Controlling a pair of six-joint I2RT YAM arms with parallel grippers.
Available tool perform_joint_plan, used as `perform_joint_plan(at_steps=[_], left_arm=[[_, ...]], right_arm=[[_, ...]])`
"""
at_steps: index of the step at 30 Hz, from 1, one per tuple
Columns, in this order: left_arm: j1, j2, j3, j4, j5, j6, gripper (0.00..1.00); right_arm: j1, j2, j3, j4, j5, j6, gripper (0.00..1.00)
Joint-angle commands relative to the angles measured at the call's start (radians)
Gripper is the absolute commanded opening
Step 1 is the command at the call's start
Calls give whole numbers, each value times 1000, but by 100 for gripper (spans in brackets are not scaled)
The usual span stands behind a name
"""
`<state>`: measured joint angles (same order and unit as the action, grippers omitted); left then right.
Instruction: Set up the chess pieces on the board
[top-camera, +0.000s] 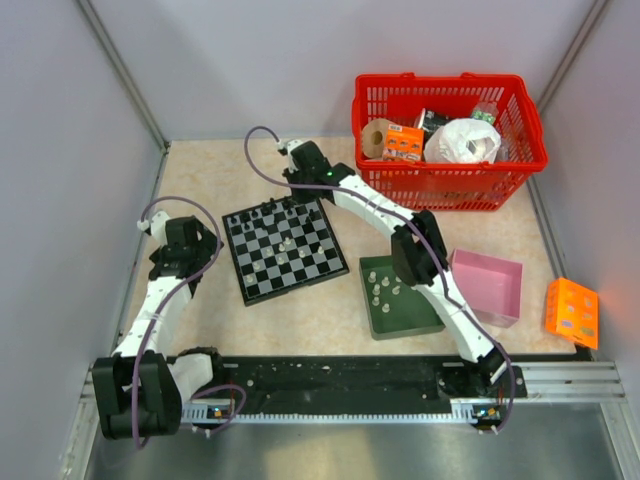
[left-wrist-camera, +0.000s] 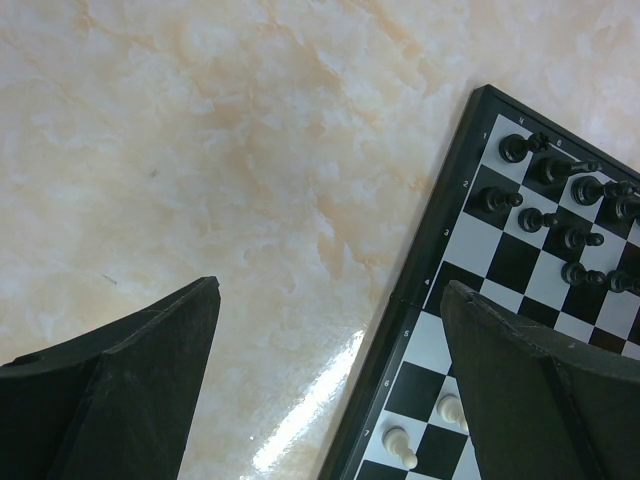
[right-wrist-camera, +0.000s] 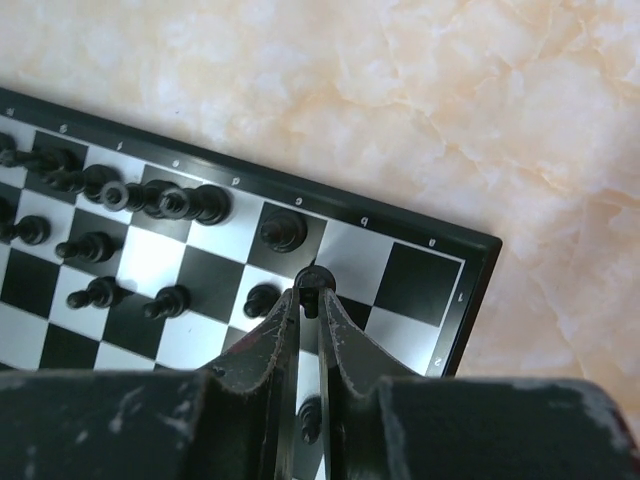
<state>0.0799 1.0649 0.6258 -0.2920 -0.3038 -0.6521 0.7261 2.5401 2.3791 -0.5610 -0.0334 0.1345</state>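
The board (top-camera: 265, 275) lies left of the table's middle, with black chess pieces (top-camera: 275, 212) along its far edge and a whitish one (top-camera: 287, 243) near its centre. My right gripper (right-wrist-camera: 310, 295) hangs over the board's far right corner (right-wrist-camera: 420, 275), shut on a small black piece (right-wrist-camera: 312, 278) whose base shows past the fingertips. Other black pieces (right-wrist-camera: 283, 232) stand in the rows to its left. My left gripper (left-wrist-camera: 332, 288) is open and empty, one finger over bare table and the other over the board's left edge (left-wrist-camera: 450, 240), near two whitish pieces (left-wrist-camera: 400, 445).
A dark green tray (top-camera: 415, 315) right of the board holds several whitish pieces (top-camera: 380, 285). A pink box (top-camera: 487, 285) sits beside it and an orange box (top-camera: 572, 312) farther right. A red basket (top-camera: 450, 130) of items stands at the back right.
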Motion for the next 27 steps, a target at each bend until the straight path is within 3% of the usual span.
perform_joint_plan(at_steps=[1, 14, 17, 21, 27], left_arm=[[4, 0, 35, 22, -1, 2, 97], [4, -2, 37, 20, -1, 2, 97], [4, 0, 35, 21, 2, 0, 97], [4, 1, 35, 19, 0, 3, 97], [4, -8, 38, 13, 2, 5, 97]], right_arm=[[-11, 49, 65, 24, 29, 10, 10], [-19, 71, 77, 58, 66, 24, 11], [-19, 71, 72, 56, 47, 22, 16], [-19, 59, 72, 56, 3, 27, 31], [-21, -17, 71, 56, 26, 7, 38]])
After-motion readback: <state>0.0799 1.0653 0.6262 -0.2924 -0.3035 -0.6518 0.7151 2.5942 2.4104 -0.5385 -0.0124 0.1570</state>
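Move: The right hand still pinches a black piece. The empty light back-row square where it belongs, second in from the board's far right corner, lies about 2 cm ahead and 4 cm below. The black back-row piece next to that square is roughly 3 cm to the hand's left and 1 cm ahead; the empty dark corner square is some 3 cm to the right and 2 cm ahead. From the idle left hand the light square is about 18 cm ahead and 20 cm to the right. Down by about 2 cm and forward some 1.5 cm, the right hand lowers the pinched black piece onto the light square beside its back-row neighbour. It slows to a stop there, then the fingers part to roughly a third open and let go of the piece, the hand staying low around it. ##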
